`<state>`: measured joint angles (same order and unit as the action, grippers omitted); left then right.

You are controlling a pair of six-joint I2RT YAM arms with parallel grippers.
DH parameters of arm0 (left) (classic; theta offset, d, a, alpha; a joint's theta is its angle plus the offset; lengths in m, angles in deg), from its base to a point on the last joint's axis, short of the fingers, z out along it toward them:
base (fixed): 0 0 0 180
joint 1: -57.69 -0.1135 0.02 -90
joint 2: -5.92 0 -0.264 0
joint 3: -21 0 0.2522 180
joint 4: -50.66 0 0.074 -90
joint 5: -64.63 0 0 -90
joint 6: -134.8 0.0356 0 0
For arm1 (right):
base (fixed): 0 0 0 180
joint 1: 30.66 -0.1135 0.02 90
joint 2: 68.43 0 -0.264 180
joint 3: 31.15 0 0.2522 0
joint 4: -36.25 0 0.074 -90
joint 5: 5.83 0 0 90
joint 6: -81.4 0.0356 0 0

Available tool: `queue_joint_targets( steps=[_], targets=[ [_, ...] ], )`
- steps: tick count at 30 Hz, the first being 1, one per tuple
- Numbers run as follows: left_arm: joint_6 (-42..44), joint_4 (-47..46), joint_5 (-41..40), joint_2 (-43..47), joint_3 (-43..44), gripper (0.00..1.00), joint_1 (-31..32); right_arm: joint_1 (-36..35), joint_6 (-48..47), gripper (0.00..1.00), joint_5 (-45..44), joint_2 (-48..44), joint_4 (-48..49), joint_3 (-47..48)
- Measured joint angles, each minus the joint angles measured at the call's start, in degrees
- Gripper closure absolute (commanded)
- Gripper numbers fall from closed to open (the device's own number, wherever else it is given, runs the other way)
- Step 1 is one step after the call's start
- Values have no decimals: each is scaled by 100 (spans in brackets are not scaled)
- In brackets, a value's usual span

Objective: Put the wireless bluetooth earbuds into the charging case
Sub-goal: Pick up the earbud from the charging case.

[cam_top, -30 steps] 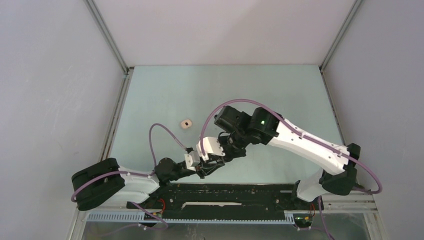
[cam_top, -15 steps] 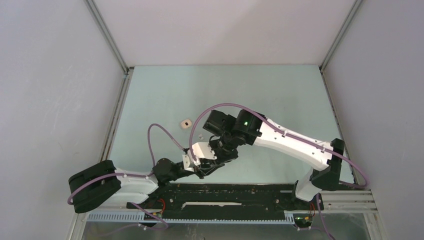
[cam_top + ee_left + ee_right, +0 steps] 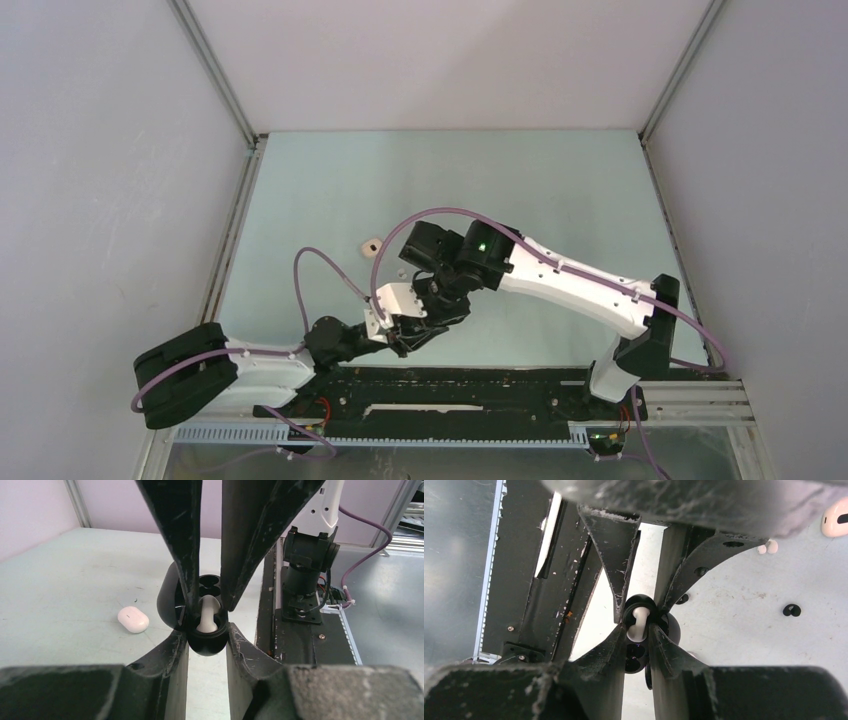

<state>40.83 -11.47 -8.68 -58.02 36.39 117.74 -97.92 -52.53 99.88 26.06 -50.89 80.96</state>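
Note:
A black charging case [image 3: 205, 645], lid [image 3: 167, 600] swung open to the left, is clamped between the fingers of my left gripper [image 3: 206, 640] well above the table. A white earbud [image 3: 206, 617] sits stem-up in one socket; the socket behind it is empty. My right gripper [image 3: 638, 630] reaches down from above, its fingers [image 3: 175, 540] straddling that white earbud [image 3: 638, 620] with a thin dark gap on each side, so it is open. From overhead, both grippers meet near the front rail [image 3: 410, 335] and hide the case.
A shut white case [image 3: 371, 245] lies on the table behind the arms, also in the left wrist view [image 3: 133, 619]. Loose buds lie nearby: a pale pair [image 3: 767, 546] and black ones [image 3: 791, 610]. The black base rail [image 3: 300, 645] runs along the front.
The right arm has shifted slightly left and its jaws have widened around the white earbud. The left gripper has kept its hold on the case.

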Motion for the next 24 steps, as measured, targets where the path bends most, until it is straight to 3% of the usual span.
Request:
queue_joint_targets(
  steps=[5,8,17,24],
  targets=[
    [0,2,-4,7,0,100,-2,-26,92,84,-74,50,35,0],
    [2,17,0,7,0,100,0,-44,151,100,-111,52,68,0],
    [4,-127,-42,-70,0,100,0,-42,175,100,-188,-28,-22,192],
    [4,59,-72,-317,28,100,0,350,144,100,-192,-977,-24,144]
  ],
)
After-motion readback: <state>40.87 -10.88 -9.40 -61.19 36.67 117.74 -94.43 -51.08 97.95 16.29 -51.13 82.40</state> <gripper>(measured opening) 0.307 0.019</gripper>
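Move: The white earbud sits in the black charging case's well, right between the right hand's fingertips and about 1 cm below its hand point. The left hand holds the case, with the earbud roughly 2 cm above its hand point. On the table, some 17 cm below the right hand, a loose black earbud lies about 5 cm ahead and 1 cm left, and a pale pink case about 12 cm ahead and 10 cm right. The white earbud is pinched by the right fingers, which close from either side while the hand stays almost in place, then drawn up out of the well by some 6 cm, speeding up and veering about 3 cm to the right, with the wrist tilting roughly 10 degrees. The left hand keeps its grip on the case and sinks nearly 2 cm late on. ##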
